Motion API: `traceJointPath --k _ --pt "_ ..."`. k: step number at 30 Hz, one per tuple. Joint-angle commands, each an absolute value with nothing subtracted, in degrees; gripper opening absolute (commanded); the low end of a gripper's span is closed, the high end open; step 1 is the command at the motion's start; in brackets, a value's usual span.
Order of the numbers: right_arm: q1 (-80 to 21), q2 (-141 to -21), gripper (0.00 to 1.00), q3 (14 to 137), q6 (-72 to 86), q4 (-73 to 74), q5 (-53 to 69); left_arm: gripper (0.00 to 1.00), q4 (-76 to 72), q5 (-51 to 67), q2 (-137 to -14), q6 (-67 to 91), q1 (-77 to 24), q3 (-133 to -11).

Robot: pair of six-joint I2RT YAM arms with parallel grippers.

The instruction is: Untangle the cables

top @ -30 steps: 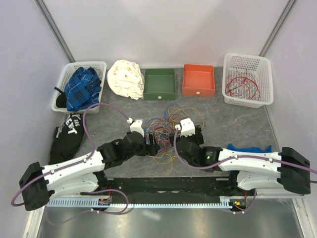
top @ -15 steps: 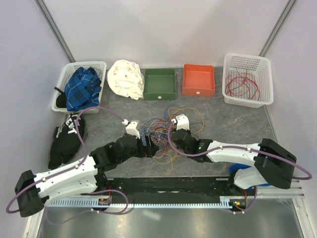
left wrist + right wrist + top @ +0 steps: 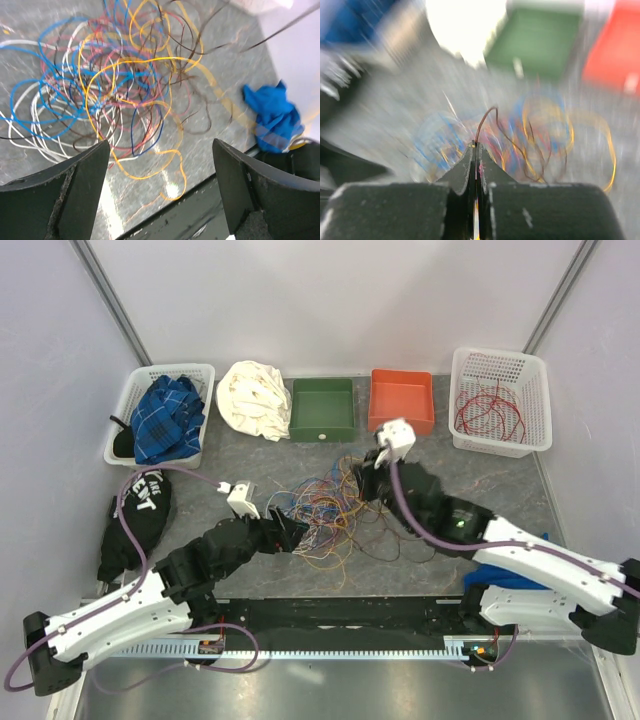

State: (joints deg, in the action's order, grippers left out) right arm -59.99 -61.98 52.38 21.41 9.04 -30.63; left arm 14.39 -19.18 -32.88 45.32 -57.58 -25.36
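The cables (image 3: 322,508) lie as a loose tangle of yellow, blue, red, brown and white wires in the middle of the table. The left wrist view shows them (image 3: 115,85) spread just beyond my left gripper (image 3: 160,185). It is open, with only loose wires on the table between its fingers. In the top view the left gripper (image 3: 292,531) sits at the tangle's near left edge. My right gripper (image 3: 475,146) is shut on a thin brown wire (image 3: 487,112) that arcs up from its tips. It (image 3: 364,478) hovers at the tangle's far right side.
Along the back stand a basket of blue plaid cloth (image 3: 160,415), a white cloth (image 3: 255,398), a green box (image 3: 323,430), an orange box (image 3: 400,422) and a white basket (image 3: 500,358) holding red wires. A black garment (image 3: 135,515) lies left, a blue cloth (image 3: 274,117) near right.
The right gripper has shut on a brown wire and swung up and back with it. The left arm has risen a little. The tangle has spread wider.
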Motion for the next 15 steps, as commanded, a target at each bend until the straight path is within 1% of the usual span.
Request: traceJointPath --k 1,5,7,10,11,15 --pt "-59.9 -60.5 0.0 70.5 13.7 15.2 -29.1 0.9 12.0 -24.9 -30.9 44.0 -57.6 -25.8" --pt "-60.0 -62.7 0.0 82.0 12.6 18.7 -24.8 0.9 10.5 -27.1 -31.4 42.7 -57.6 -27.9" --pt "-59.9 -63.7 0.0 87.2 12.8 19.2 -21.9 0.91 6.6 -27.3 -31.3 41.3 -57.6 -27.9" --pt "-59.9 -65.0 0.0 91.4 13.9 20.4 -18.6 0.92 0.5 -26.8 -31.0 38.7 -57.6 -26.3" --pt "-60.0 -65.2 0.0 91.9 14.1 20.7 -18.1 0.92 -4.1 -26.5 -30.9 37.9 -57.5 -25.0" --pt "-59.9 -64.7 0.0 91.0 15.4 21.4 -16.6 0.92 -10.1 -27.3 -30.3 34.6 -57.5 -24.0"
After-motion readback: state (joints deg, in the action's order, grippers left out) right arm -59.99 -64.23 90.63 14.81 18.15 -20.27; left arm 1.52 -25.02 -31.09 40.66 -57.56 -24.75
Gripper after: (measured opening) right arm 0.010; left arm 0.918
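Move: The right hand already pinches a brown cable; the tangle it pulls from lies some 21 cm below and about 7 cm to its left, neither ahead nor back. The green bin is roughly 24 cm ahead and 9 cm left, the orange bin about 26 cm ahead and 9 cm right, both a little under 20 cm lower. From the open left hand, the tangle is some 7 cm ahead, 8 cm right and 12 cm down. Right hand, brown cable still pinched, climbs some 25 cm away from the tangle; open left hand rises 5. ##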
